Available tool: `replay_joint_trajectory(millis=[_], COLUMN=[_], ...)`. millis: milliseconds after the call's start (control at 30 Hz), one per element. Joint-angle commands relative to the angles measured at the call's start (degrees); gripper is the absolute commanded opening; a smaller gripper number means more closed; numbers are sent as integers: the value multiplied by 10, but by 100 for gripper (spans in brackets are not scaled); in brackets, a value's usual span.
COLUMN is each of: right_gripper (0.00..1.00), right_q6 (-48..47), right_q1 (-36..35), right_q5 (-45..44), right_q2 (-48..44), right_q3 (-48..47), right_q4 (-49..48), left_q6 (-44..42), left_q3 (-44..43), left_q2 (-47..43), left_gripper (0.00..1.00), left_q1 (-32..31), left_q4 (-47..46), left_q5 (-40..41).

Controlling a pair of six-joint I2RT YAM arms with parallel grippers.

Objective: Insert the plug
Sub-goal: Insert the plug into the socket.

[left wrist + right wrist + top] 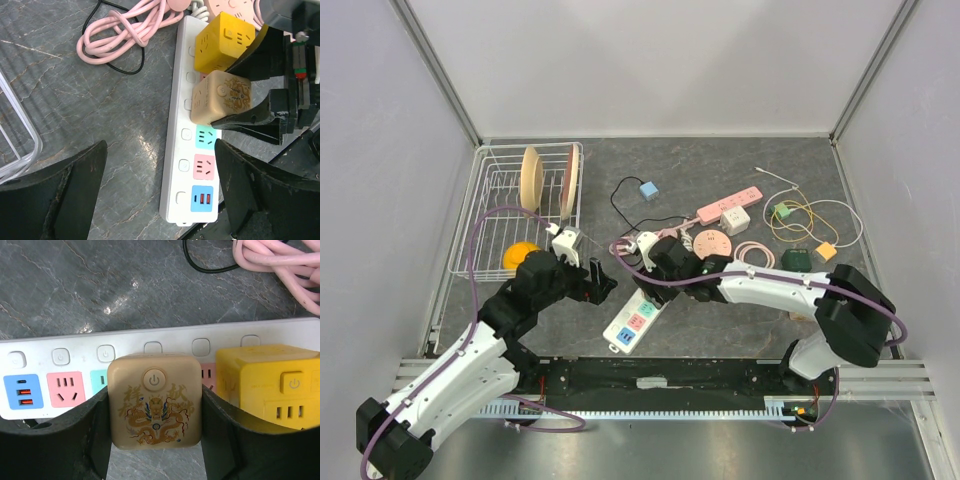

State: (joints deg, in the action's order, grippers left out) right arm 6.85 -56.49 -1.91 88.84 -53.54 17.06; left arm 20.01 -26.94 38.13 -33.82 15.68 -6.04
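The plug is a beige cube (155, 407) with a gold dragon and a power button. My right gripper (156, 412) is shut on it, one black finger (92, 425) on each side. It sits over a socket of the white power strip (182, 165), between a yellow cube (222, 42) and the teal socket (206, 136). Whether its prongs are in is hidden. My left gripper (160, 192) is open and hangs in the air to the left of the strip, holding nothing. In the top view only my right gripper is at the strip (632, 322).
A coiled pink cable (125, 30) and a black cord lie past the strip's far end. A wire dish rack (500, 215) with plates and an orange thing (520, 255) stands at the left. More strips, chargers and cables (730, 205) lie at the back right.
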Motion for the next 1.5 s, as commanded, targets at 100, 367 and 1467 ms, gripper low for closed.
replay_joint_trajectory(millis=[100, 367, 1467], right_gripper=[0, 0, 0], right_q6=[127, 197, 375], right_q1=[-47, -88, -218], right_q5=[3, -20, -147], right_q2=[2, 31, 262], right_q3=[144, 152, 88], right_q4=[6, -19, 31], left_q6=[-18, -13, 198], left_q3=[-14, -12, -1], left_q2=[-6, -10, -244], left_gripper=[94, 94, 91], left_q1=[2, 2, 2], left_q4=[-25, -26, 147], left_q5=[10, 5, 134])
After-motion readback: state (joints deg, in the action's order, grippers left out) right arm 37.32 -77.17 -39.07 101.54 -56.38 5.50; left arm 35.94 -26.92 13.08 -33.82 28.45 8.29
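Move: The beige plug is already in the right fingers, resting on the power strip, with the covered socket straight below the hand point, about 3 cm down. From that hand the yellow plug stands roughly 5 cm ahead and 4 cm right, the strip's blue USB end some 8 cm back and 6 cm left, and the coiled pink cord about 10 cm ahead and 2 cm left. From the left hand, the held plug lies about 10 cm right, 1 cm back and 8 cm below. The beige plug stays pinched and keeps bearing on the strip as the right hand drags both about 7 cm left and a little back, turning clockwise some 25 degrees and tipping its fingertips outward, sinking slightly. The open left hand, touching nothing, then rises and shifts left about 5 cm each, backing slightly late on and turning counter-clockwise. ##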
